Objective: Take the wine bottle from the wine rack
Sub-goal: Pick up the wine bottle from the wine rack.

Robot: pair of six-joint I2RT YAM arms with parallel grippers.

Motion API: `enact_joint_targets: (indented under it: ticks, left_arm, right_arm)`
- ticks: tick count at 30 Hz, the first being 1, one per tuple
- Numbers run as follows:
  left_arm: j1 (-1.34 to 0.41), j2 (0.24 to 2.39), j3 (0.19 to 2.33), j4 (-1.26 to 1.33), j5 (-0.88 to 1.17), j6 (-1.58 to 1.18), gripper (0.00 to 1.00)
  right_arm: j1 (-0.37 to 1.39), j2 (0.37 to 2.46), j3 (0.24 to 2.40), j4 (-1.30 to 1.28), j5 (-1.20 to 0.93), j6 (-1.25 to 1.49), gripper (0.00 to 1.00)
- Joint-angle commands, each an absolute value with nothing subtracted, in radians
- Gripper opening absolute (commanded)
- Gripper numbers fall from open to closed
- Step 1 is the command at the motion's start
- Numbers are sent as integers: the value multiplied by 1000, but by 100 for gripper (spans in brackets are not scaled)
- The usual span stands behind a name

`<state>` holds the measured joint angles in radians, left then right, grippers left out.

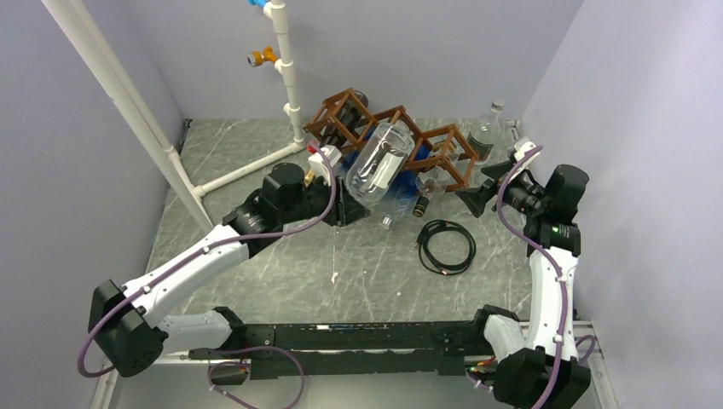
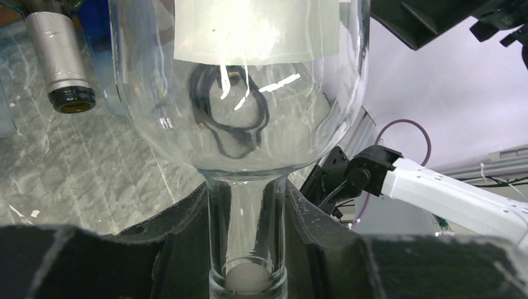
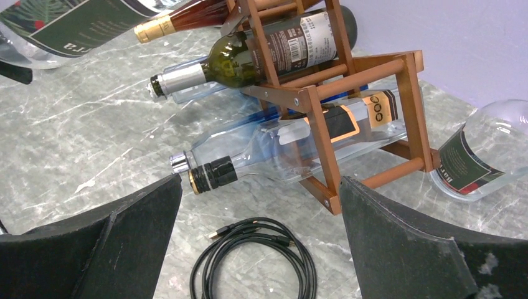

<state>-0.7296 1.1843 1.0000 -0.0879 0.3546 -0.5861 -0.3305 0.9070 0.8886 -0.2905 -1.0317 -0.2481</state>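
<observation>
A large clear wine bottle (image 1: pixel 379 162) hangs tilted in front of the brown wooden wine rack (image 1: pixel 437 135), neck toward me and base toward the rack. My left gripper (image 1: pixel 348 207) is shut on its neck. In the left wrist view the neck (image 2: pixel 248 218) sits tight between the black fingers (image 2: pixel 180 249), with the bottle's round shoulder (image 2: pixel 249 124) above. Whether the base still touches the rack I cannot tell. My right gripper (image 1: pixel 477 198) is open, right of the rack and holding nothing. Its view shows the rack (image 3: pixel 314 128) just beyond the gripper (image 3: pixel 260 180).
Other bottles lie in the rack: a green one (image 3: pixel 249 53) and a clear one with a black cap (image 3: pixel 274 156). Another clear bottle (image 3: pixel 479 156) rests right of the rack. A coiled black cable (image 1: pixel 445 245) lies on the table. A white pipe frame (image 1: pixel 290 77) stands at the back left.
</observation>
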Motion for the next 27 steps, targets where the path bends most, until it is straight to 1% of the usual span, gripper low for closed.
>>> enact_joint_targets:
  ticks: [1, 15, 27]
  left_arm:
    - [-732, 1063, 1015, 195, 418, -554, 0]
    - [-732, 882, 870, 114, 458, -535, 0]
    - [-733, 777, 778, 33, 505, -524, 0]
  right_arm:
    - [-329, 900, 887, -259, -1075, -283, 99]
    - [-330, 924, 879, -299, -1162, -356, 99]
    - [-330, 936, 887, -354, -1213, -429, 99]
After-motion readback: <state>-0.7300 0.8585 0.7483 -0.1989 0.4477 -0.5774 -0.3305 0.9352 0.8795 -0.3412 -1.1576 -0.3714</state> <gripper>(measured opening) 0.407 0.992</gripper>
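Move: The left hand already holds the wine bottle by its neck; its middle is about 8 cm ahead, 5 cm right and 6 cm higher. The clear tabletop it heads over lies some 9 cm back, 4 cm left and 27 cm below; the wine rack is about 22 cm ahead, 8 cm right, 17 cm below, and the cable coil 21 cm right, level ahead, 26 cm below. From the right hand, the bottle is roughly 18 cm left, 3 cm ahead and 5 cm higher. Back towards its base and to the left, the left hand carries the wine bottle steadily away from the rack, some 9 cm in all, first level and then sinking about 3 cm, its fingers keeping their pinch on the neck and the wrist barely turning. The right hand, open and empty, eases about 2 cm left, back and down while turning a little counter-clockwise. ##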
